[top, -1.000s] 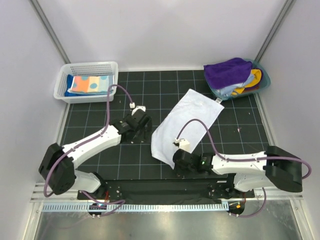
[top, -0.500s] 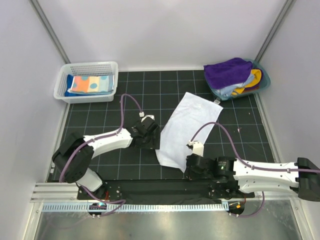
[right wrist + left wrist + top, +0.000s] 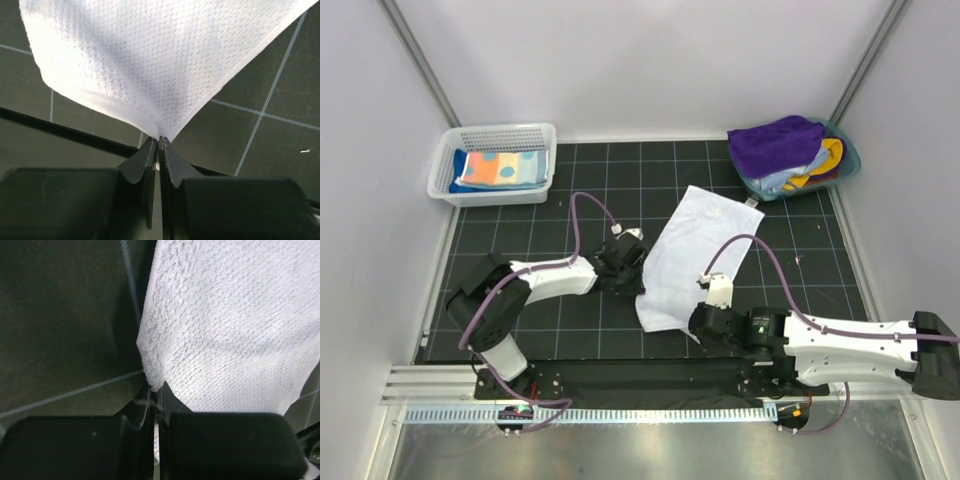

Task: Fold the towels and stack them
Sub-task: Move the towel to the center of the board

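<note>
A plain white towel (image 3: 695, 245) lies slantwise on the black gridded mat, stretching from the far right towards the near middle. My left gripper (image 3: 632, 280) is at its left edge, shut on a fold of the terry cloth (image 3: 235, 325), which runs down between the jaws (image 3: 156, 390). My right gripper (image 3: 695, 322) is at the towel's near corner, where the cloth (image 3: 150, 50) gathers to a point between its closed jaws (image 3: 160, 142). A polka-dot towel (image 3: 500, 168) lies folded in the basket. A purple towel (image 3: 775, 143) tops the heap in the tub.
The white mesh basket (image 3: 500, 133) stands at the far left corner of the mat. The teal tub (image 3: 848, 150) sits at the far right, with pale blue and yellow cloth under the purple one. White walls close in the sides and back.
My left gripper moved right to the towel's left edge and shut on it. The right gripper shifted right with the near corner, and the towel's near end was drawn rightwards and narrower.
</note>
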Robot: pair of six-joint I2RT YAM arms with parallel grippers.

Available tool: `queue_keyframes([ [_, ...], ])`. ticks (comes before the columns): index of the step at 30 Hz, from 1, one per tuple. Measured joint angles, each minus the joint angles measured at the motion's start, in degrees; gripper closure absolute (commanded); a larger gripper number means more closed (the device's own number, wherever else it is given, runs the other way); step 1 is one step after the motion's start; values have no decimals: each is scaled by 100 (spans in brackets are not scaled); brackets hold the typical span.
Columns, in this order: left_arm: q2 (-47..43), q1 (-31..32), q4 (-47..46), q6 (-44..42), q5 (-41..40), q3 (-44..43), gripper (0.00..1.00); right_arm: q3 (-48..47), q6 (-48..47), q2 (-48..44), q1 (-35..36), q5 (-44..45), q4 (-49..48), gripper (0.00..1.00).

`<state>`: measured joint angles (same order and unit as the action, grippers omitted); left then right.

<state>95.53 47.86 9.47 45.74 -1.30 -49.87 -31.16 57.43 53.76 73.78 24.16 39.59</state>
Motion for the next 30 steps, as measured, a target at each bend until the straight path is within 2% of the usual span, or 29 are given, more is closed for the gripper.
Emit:
queue_keyframes([
  [6, -348, 11, 1335, 15, -496, -221, 100, -374, -81, 81, 0, 107, 216, 87],
  [9, -778, -13, 2122, 20, -732, -306, 99, -501, -229, 118, 0, -81, 216, 87],
  [12, -1464, -33, 2815, 48, -767, -258, 94, -529, -393, 151, 0, -431, 181, 88],
  [18, -2732, 20, 3257, 503, -103, 662, 93, -380, -505, 13, 323, -1335, 168, 88],
  [21, -3064, 249, 3403, 852, 350, 1248, 87, -289, -450, -271, 662, -1613, 280, 87],
  [23, -3154, 463, 3467, 1023, 568, 1392, 78, -291, -435, -483, 798, -1766, 343, 80],
  [26, -3163, 682, 3512, 1104, 732, 1388, 45, -315, -466, -610, 820, -1915, 490, 59],
  [27, -3150, 706, 3576, 1084, 748, 1344, 41, -334, -487, -605, 820, -1917, 529, 46],
  [30, -2999, 715, 3976, 916, 540, 905, 29, -610, -476, -411, 824, -1646, 765, 33],
])
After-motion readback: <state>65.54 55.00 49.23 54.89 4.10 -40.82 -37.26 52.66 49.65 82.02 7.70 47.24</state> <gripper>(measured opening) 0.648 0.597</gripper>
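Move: Gripping the white towel's left edge, the left hand is barely above the board; the front edge of the board lies about 16 cm straight back of it. From this hand, the towel's middle is some 8 cm ahead and 15 cm right, its far left corner about 31 cm ahead and 14 cm right. The right hand holds the near right corner: front edge roughly 5 cm straight back and 5 cm below, far right corner some 33 cm ahead and 20 cm right. Swinging the towel's edge left and up off the board, the left hand then hauls it back about 16 cm to the front edge of the board, tipping its fingers some 20 degrees. The right hand lifts slightly, then draws its corner back around 8 cm, past the front edge, turning counter-clockwise. Both open at the end and let go. ##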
